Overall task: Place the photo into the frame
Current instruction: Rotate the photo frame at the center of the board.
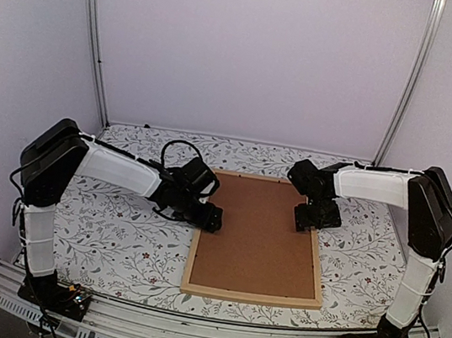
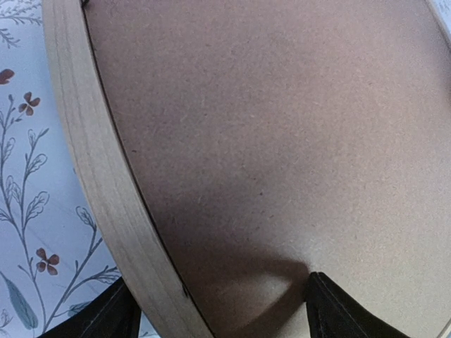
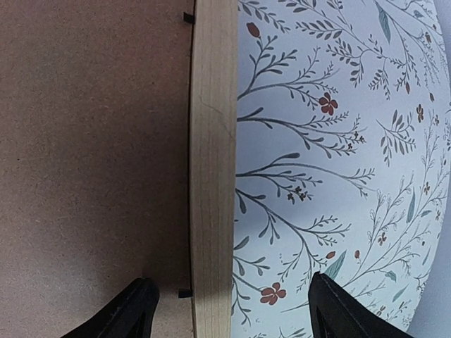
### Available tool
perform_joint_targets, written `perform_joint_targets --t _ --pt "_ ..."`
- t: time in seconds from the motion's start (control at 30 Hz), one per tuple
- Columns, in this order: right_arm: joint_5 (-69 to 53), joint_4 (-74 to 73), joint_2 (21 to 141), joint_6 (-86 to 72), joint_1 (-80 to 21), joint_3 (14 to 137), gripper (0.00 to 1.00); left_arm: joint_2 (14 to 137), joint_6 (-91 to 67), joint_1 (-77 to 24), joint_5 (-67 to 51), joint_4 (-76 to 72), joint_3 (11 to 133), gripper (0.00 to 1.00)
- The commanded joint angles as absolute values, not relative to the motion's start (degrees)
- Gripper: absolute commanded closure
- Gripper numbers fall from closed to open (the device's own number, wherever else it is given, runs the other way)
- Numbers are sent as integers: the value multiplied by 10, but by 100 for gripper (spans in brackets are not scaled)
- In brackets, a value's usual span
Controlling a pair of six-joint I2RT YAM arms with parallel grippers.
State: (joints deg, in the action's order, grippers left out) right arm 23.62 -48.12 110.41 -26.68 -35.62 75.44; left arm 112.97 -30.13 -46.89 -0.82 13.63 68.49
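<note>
The frame [image 1: 249,296] of light wood lies flat in the middle of the table, with a plain brown backing board [image 1: 259,233] filling it. The photo is hidden. My left gripper [image 1: 212,218] is open at the frame's left side. In the left wrist view the left gripper [image 2: 218,310] straddles the wooden strip [image 2: 91,162], one finger over the cloth, the other at the board [image 2: 282,127]. My right gripper [image 1: 308,217] is open at the frame's right side. There the right gripper [image 3: 232,306] spans the strip [image 3: 213,176] with nothing held.
A floral tablecloth [image 1: 115,229] covers the table around the frame. Small black retaining tabs [image 3: 184,292] stick out from the strip's inner edge over the board. Metal uprights [image 1: 96,39] stand at the back corners, and a rail [image 1: 210,332] runs along the near edge.
</note>
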Motion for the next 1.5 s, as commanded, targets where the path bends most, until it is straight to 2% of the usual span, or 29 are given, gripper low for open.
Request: perform_joint_targets --t 0.0,0.17,0.4,0.73,1.07,1.47 --pt "152 -454 1177 -279 -381 726 21 1156 -298 -492 -26 134 686 19" --pt "132 -434 1143 -267 -379 724 21 1137 -297 -491 -3 137 679 19" --pt "47 -374 1033 -225 -352 691 20 1083 -291 -490 41 145 671 17" --pt "66 -477 929 -271 -327 609 20 1067 -286 -488 54 165 671 16" --pt "55 -504 799 -332 -327 509 20 1080 -279 -481 53 171 673 16" --pt "42 -467 810 -326 -327 464 20 1092 -280 -478 45 172 677 16"
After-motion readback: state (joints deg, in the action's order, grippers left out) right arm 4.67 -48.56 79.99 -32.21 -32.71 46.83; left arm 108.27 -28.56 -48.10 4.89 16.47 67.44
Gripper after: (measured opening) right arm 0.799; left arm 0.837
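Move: The right hand stands over the frame's right rail; the near tab on that rail is about 13 cm back and 1 cm left, some 2 cm lower. The far tab is level with this hand and 2 cm to its left, and the frame's near right corner is about 22 cm straight back. From the left hand, the near tab lies some 11 cm back and 28 cm right. Right hand slips 3 cm left, then runs 13 cm back-right towards the near tab; left hand rises slightly. ##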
